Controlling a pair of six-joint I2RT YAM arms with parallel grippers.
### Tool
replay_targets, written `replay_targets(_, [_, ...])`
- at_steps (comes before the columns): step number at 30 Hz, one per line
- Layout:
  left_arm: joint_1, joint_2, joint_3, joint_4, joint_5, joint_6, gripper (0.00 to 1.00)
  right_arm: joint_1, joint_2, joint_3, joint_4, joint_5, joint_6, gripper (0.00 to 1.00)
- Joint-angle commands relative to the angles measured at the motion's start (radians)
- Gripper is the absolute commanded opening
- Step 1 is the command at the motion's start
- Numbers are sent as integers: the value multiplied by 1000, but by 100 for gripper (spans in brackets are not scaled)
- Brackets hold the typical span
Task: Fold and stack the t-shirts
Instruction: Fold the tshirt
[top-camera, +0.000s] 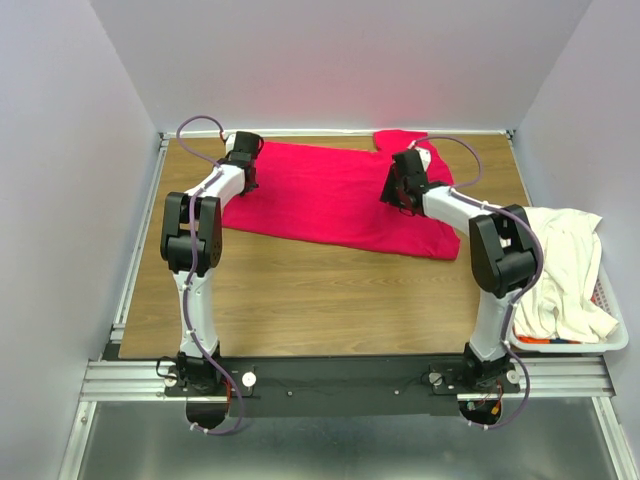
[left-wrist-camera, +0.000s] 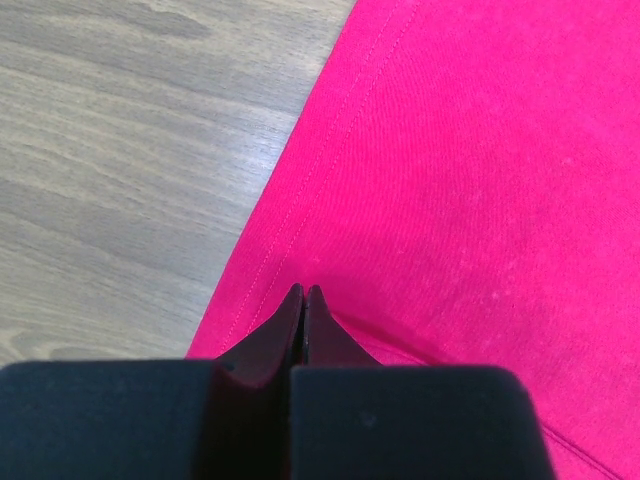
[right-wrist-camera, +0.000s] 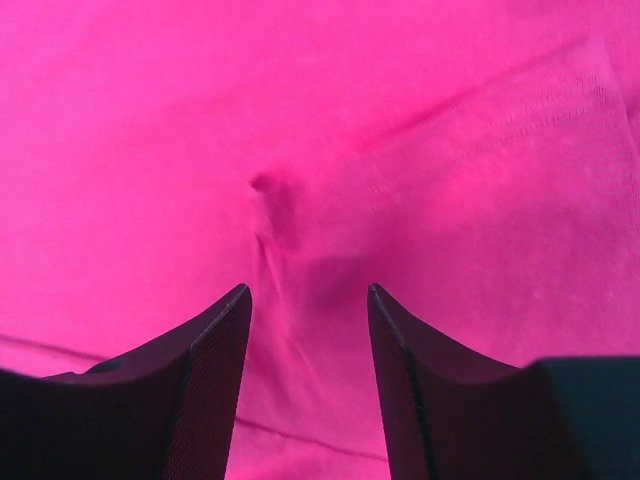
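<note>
The red t-shirt (top-camera: 330, 200) lies spread flat across the far half of the wooden table (top-camera: 300, 290). My left gripper (top-camera: 246, 170) is down at the shirt's left edge. In the left wrist view its jaws are shut (left-wrist-camera: 303, 290) just inside the stitched hem, with a small ridge of red cloth (left-wrist-camera: 450, 200) running off their tips. My right gripper (top-camera: 393, 193) is over the shirt's right part, near the sleeve. It stands open (right-wrist-camera: 308, 290), its fingers on either side of a raised wrinkle in the red cloth (right-wrist-camera: 280, 215). The cream-white t-shirt (top-camera: 565, 270) lies crumpled in the basket.
A white slatted laundry basket (top-camera: 610, 340) stands off the table's right edge, beside the right arm's base. Grey walls close in the table on the left, right and back. Bare wood shows in front of the red shirt.
</note>
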Motion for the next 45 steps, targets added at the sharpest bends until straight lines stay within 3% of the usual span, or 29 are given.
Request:
replay_targets(1, [7, -54, -13, 17, 17, 6, 0, 34, 36, 76, 9, 108, -24, 57])
replay_targets(16, [9, -57, -15, 21, 28, 9, 0, 61, 183, 222, -28, 197, -69, 49])
replay_targets(24, [9, -62, -21, 26, 39, 9, 0, 65, 232, 260, -42, 196, -70, 40])
replay_targets(29, [9, -67, -23, 26, 39, 9, 0, 66, 236, 260, -47, 203, -70, 28])
replay_targets(36, [11, -80, -36, 29, 42, 11, 0, 65, 217, 246, -51, 217, -63, 1])
replay_targets(45, [17, -109, -55, 37, 54, 9, 0, 65, 119, 207, -51, 271, -55, 0])
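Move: The small pucker at the left end of the folded-over sleeve hem of the t-shirt lies about 4 cm ahead of the right gripper, 2 cm to its left and 2 cm below. The hem's far corner is some 10 cm ahead and 9 cm right of that gripper, the outspread sleeve 16 cm ahead and 5 cm right, and the shirt's near edge 13 cm straight back. From the left gripper the pucker lies about 36 cm to the right and 1 cm back. Reach the right gripper about 4 cm forward and a little left over the pucker, arching up slightly before sinking onto the cloth, left side rolled down some 10 degrees. Narrow the half-open fingers on the way, shut them on the pucker so they pinch it, then begin a slight lift. Keep the left gripper shut on its pinch of shirt, raising it just under 2 cm at the end. ##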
